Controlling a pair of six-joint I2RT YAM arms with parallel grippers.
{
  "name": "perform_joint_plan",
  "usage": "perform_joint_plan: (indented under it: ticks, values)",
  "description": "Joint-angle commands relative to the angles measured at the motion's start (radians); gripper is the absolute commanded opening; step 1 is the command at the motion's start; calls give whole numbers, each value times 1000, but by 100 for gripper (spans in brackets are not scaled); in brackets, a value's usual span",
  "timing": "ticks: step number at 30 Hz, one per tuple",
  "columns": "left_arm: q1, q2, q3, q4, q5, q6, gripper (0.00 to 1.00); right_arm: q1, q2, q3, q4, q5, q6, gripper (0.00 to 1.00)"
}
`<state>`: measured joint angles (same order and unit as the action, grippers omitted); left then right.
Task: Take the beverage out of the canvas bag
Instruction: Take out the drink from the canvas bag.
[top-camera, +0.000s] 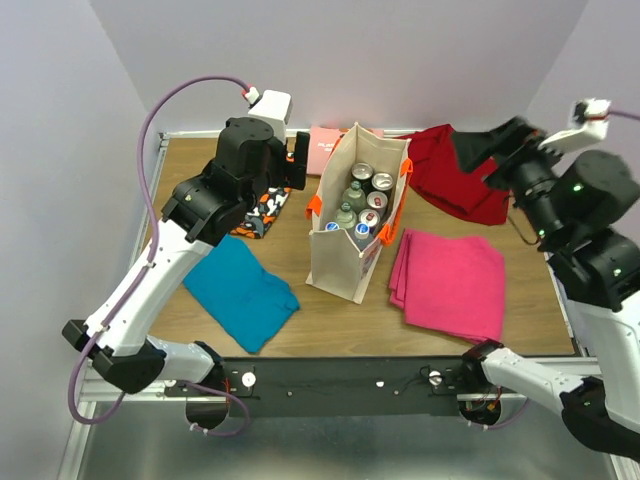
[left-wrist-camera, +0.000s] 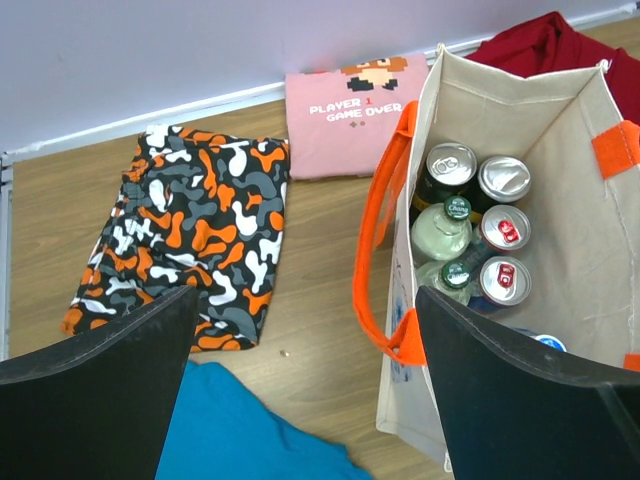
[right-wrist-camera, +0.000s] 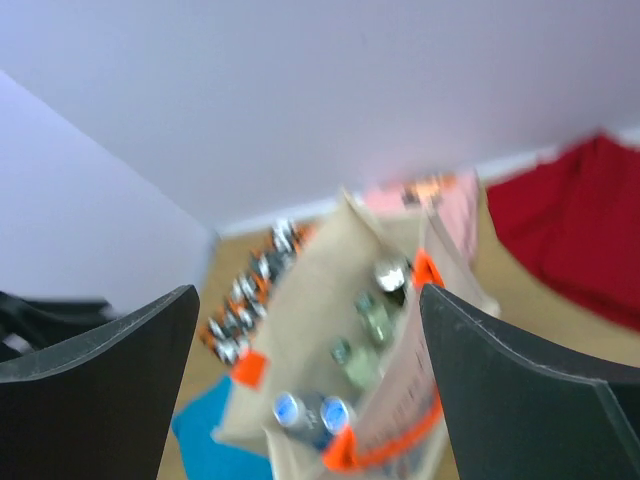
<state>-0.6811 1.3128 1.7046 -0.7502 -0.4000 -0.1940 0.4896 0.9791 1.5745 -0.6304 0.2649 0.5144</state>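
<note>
The beige canvas bag (top-camera: 343, 262) with orange handles stands upright mid-table, mouth open. Inside it are several beverages (top-camera: 362, 200): cans with silver tops and green-capped bottles. From the left wrist, the bag (left-wrist-camera: 565, 225) fills the right side, with a silver-topped can (left-wrist-camera: 450, 165) and a bottle (left-wrist-camera: 440, 230) in plain sight. My left gripper (left-wrist-camera: 305, 300) hangs open above the bare table just left of the bag; overhead it (top-camera: 299, 163) is beside the bag's left rim. My right gripper (right-wrist-camera: 310, 295) is open, high to the right, looking down on the blurred bag (right-wrist-camera: 300, 310).
Folded cloths lie around the bag: an orange-camouflage one (left-wrist-camera: 190, 230), a pink printed shirt (left-wrist-camera: 350, 110), a teal one (top-camera: 240, 290), a magenta one (top-camera: 450, 280) and a dark red one (top-camera: 450, 180). The wall runs along the table's far edge.
</note>
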Motion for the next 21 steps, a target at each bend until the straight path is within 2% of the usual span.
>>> perform_joint_plan:
  ticks: [1,5,9,13,15,17,21]
  values:
    - [3,68,93,-53,-20,53,99,0,174,131,-54,5,-112,100]
    - [11,130,165,-74,-2,42,99,-2,314,261,-122,23,-169,100]
    - [35,137,217,-69,33,10,99,0,492,577,-248,114,-220,100]
    - [60,155,314,-184,62,-114,99,0,665,833,-422,148,-160,100]
    - [66,149,322,-227,46,-174,99,0,699,858,-485,135,-137,100]
    - [66,111,279,-227,49,-214,99,0,685,808,-518,128,-80,100]
    - [69,20,98,-149,44,-167,99,0,549,494,-401,54,-109,100]
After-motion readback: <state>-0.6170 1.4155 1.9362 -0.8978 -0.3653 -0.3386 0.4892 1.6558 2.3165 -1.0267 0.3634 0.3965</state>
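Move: Ahead and to the left of the right hand, deep in the canvas bag, the drinks' cluster lies about 22 cm farther out, 14 cm left and 47 cm lower. The bag's right orange handle is some 11 cm ahead, 11 cm left; the magenta cloth lies about 4 cm ahead, 8 cm right, the red cloth 42 cm ahead, 16 cm right. From the left hand the drinks are roughly 17 cm ahead, 20 cm right and 40 cm down. Swinging forward about 12 cm with some 4 cm to its left, the empty right hand closes in on the drinks in the bag from high above; it hops up 4 cm first, then sinks back past its starting height, tipping down 15 degrees and rolling its left side lower. The left hand pushes out 3 cm, then eases partly back and up about 3 cm. Both grippers stay wide open, touching nothing. ##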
